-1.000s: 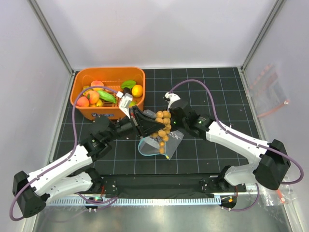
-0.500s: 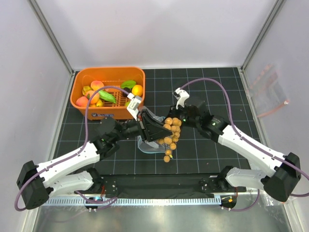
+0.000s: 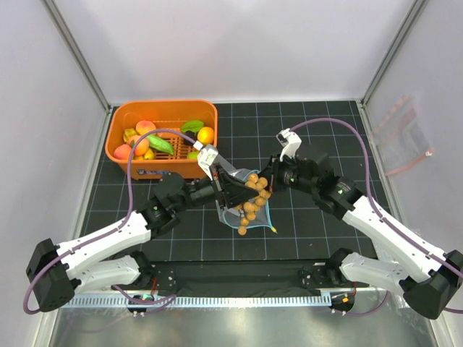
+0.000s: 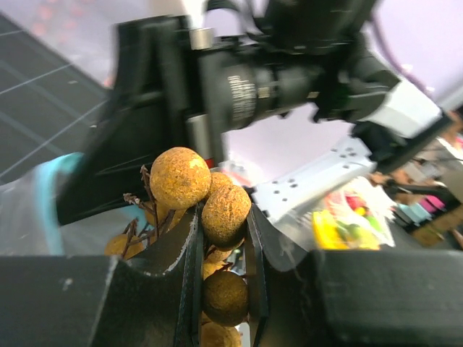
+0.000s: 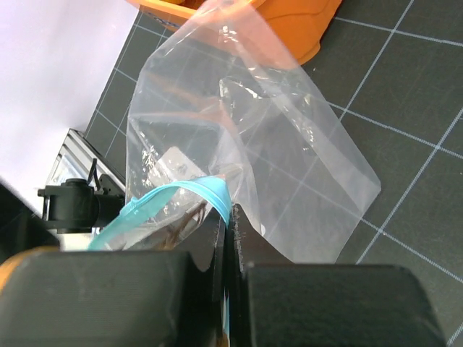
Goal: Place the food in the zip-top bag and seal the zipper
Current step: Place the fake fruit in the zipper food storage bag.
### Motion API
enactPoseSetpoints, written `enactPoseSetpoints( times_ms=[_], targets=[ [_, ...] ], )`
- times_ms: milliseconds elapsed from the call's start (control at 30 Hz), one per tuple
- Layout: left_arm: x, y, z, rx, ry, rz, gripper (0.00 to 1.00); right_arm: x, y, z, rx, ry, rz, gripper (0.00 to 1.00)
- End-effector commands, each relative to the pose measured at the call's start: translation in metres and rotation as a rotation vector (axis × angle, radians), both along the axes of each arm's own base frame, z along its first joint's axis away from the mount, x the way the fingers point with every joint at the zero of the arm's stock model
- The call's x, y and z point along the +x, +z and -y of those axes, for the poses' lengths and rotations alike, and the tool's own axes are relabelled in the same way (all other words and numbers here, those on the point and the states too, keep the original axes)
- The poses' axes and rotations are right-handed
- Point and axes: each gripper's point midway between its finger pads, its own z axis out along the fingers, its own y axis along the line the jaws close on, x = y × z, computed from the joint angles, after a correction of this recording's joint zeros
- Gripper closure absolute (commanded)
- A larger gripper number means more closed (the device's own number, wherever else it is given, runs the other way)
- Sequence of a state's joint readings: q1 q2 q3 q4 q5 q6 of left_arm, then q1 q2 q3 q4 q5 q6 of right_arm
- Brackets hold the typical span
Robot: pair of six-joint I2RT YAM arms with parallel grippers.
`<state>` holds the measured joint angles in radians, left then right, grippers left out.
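A cluster of small brown balls [image 3: 249, 204], part of the food, hangs from my left gripper [image 3: 233, 191], which is shut on it. In the left wrist view the balls [image 4: 226, 214] are wedged between the fingers of that gripper [image 4: 223, 242]. My right gripper [image 3: 270, 182] is shut on the teal zipper [image 5: 189, 191] of the clear zip-top bag [image 5: 289, 163] and holds it up above the mat. That bag [image 3: 257, 220] droops under the cluster, and brown stems show through the plastic at its mouth. More food [image 3: 148, 143] lies in the orange basket [image 3: 163, 107].
The orange basket stands at the back left, just behind my left gripper. A second clear bag with a pink-red strip [image 3: 404, 144] lies beyond the right wall. White walls ring the black gridded mat [image 3: 325, 130].
Both grippers have moved right. The right one rose and drew the bag's mouth up, and the left one lowered the brown cluster a little, and the cluster still hangs at the bag.
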<state>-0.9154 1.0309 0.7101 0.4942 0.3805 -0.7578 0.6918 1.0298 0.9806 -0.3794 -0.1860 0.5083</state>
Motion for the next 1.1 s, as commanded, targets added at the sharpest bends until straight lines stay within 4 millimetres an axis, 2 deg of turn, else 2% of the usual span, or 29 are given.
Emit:
enactPoseSetpoints(
  times_ms=[0,133,333,500,600,633,733,967,1000,1033,1067],
  targets=[
    [0.021,0.008,-0.008,0.02,0.133,0.055,1.0,-0.003,0.015,0.005,0.037,-0.007,0.03,0.99],
    [0.037,0.0,-0.015,0.051,0.205,0.057,1.0,-0.002,0.011,0.003,0.034,0.0,0.014,0.99],
    [0.065,-0.026,-0.026,0.133,0.319,-0.01,1.0,0.0,0.01,0.005,0.031,-0.011,0.017,0.99],
    [0.072,-0.048,-0.013,0.257,0.287,-0.038,1.0,0.004,0.013,0.014,0.021,-0.06,0.044,0.99],
    [0.066,-0.051,0.001,0.278,0.203,-0.039,0.99,0.007,0.015,0.019,0.015,-0.092,0.057,0.99],
    [0.065,-0.058,0.007,0.295,0.182,-0.043,0.96,0.009,0.014,0.023,0.007,-0.114,0.063,0.99],
    [0.058,-0.06,0.016,0.32,0.143,-0.016,0.86,0.011,0.016,0.028,0.005,-0.141,0.077,0.99],
    [0.051,-0.063,0.016,0.343,0.132,0.001,0.62,0.018,0.019,0.043,-0.007,-0.23,0.108,0.99],
    [0.05,-0.063,0.016,0.346,0.127,0.01,0.56,0.019,0.021,0.046,-0.008,-0.243,0.116,0.99],
    [0.047,-0.062,0.018,0.345,0.119,0.018,0.39,0.018,0.023,0.047,-0.005,-0.248,0.121,0.99],
    [0.047,-0.061,0.018,0.346,0.122,0.023,0.32,0.019,0.022,0.048,-0.006,-0.252,0.121,0.99]
  ],
)
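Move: The mouth of the zip bag, where the fake fruit held in the left fingers is to go, lies about 10 cm below the left hand, some 3 cm ahead and a touch left. From that hand, the pinched rim is about 9 cm ahead, 6 cm right and 7 cm down; the yellow zip end is 3 cm back, 6 cm right, some 14 cm down. From the right hand, the mouth is about 6 cm back, 7 cm left and slightly lower. The bunch of round brown fruit, still pinched in the left fingers, is carried forward some 7 cm while sinking, then drawn back about 2 cm and slightly right as it keeps sinking into the mouth, 7 to 8 cm down in all. The left fingers tip down about 20 degrees and open at the end. The right hand keeps its pinch on the blue rim and draws it 4 to 5 cm right, turning slightly clockwise. ##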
